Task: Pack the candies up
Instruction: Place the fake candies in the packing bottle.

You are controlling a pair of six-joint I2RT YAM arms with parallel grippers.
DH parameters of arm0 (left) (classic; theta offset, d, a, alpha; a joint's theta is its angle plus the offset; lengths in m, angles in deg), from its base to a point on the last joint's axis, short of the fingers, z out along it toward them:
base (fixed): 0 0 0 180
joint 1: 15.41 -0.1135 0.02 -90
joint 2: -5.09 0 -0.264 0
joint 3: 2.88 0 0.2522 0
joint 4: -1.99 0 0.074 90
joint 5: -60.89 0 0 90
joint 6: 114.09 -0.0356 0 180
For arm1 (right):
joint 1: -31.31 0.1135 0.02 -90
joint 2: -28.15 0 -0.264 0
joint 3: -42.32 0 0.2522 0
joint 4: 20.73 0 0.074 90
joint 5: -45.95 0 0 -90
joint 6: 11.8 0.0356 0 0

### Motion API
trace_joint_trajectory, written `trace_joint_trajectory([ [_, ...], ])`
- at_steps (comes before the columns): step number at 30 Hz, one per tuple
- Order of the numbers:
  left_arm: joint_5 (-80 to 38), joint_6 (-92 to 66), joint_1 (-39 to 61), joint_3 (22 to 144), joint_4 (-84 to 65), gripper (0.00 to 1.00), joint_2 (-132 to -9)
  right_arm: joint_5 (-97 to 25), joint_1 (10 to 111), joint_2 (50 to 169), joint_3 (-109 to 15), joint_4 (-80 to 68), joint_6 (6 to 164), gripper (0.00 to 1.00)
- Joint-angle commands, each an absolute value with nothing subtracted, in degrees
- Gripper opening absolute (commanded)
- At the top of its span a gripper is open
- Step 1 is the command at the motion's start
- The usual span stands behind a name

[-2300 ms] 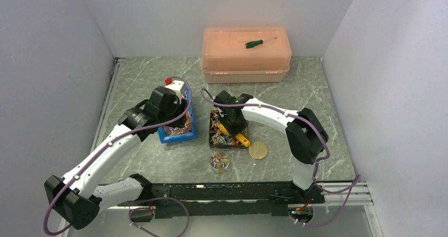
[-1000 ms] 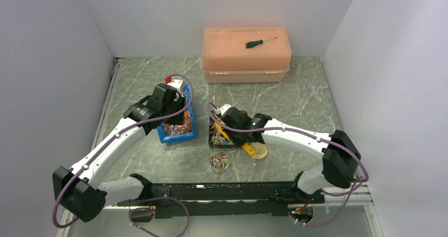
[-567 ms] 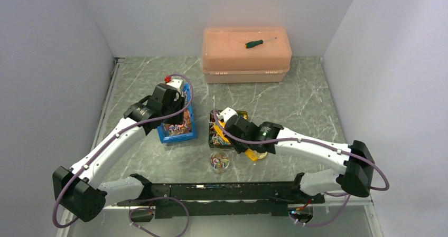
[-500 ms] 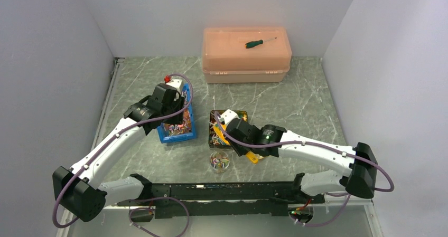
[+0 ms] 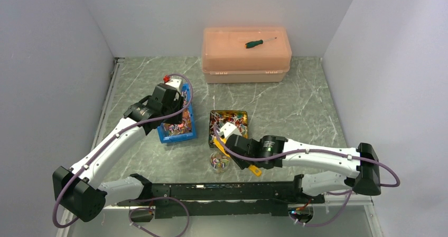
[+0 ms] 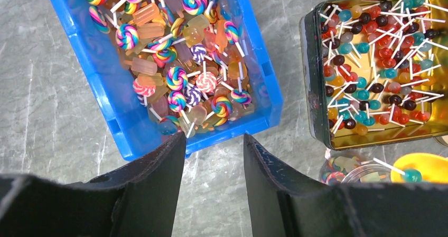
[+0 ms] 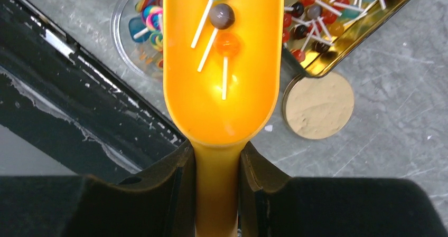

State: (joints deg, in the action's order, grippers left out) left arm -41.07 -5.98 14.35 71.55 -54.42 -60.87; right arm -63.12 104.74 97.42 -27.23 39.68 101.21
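Observation:
The candies are small lollipops: a swirly heap point(image 6: 179, 63) fills the blue bin point(image 6: 105, 84), and round ones point(image 6: 380, 52) lie in the gold tin point(image 6: 309, 78). My left gripper point(image 6: 213, 142) hangs open over the bin's near wall with nothing between its fingers. My right gripper point(image 7: 217, 152) is shut on the handle of the orange scoop point(image 7: 222, 73), which carries three candies point(image 7: 222, 16). The scoop is held level just right of the small clear jar point(image 7: 140, 31), which has a few candies inside. From above, the jar point(image 5: 219, 161) sits beside the right gripper point(image 5: 236, 144).
A round gold lid point(image 7: 319, 105) lies flat by the tin's near corner. A peach plastic box point(image 5: 246, 55) with a green-handled screwdriver point(image 5: 254, 43) on top stands at the back. The black rail point(image 7: 63, 89) at the table's near edge runs close in front of the jar.
My right arm has drawn back from the gold tin toward the near edge, carrying the scoop with candies to the jar's side. The left arm has stayed still.

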Motion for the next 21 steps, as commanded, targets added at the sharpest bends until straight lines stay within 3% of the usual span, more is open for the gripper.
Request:
trace_joint_trajectory([
  [1,-42.5,-6.2,14.0,71.3,-52.8,0.50,-60.0,-66.0,108.7,96.1,-29.2,43.6,107.3,0.00],
  [21,-41.3,-6.1,14.0,71.5,-52.8,0.49,-59.8,-64.9,119.5,99.8,-31.3,52.6,120.1,0.00],
])
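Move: Just off the right hand, which holds the scoop with the bowl pointing forward-left, the packing bottle stands about 7 cm to the left and 2 cm back, some 9 cm lower. The candy tin's middle is around 10 cm ahead and 4 cm left, 11 cm down; the gold lid lies 7 cm to the right and 2 cm ahead, 13 cm down. From the left hand the bottle is about 16 cm back, 13 cm right and 14 cm below. Drawing back from the tin, the right hand carries the loaded scoop about 7 cm towards the base, sinking some 2 cm mostly late on and slowing, so that the bowl comes over the packing bottle. The wrist tilts slightly, under 10 degrees, its left side dipping, and the fingers keep their grip on the handle. ##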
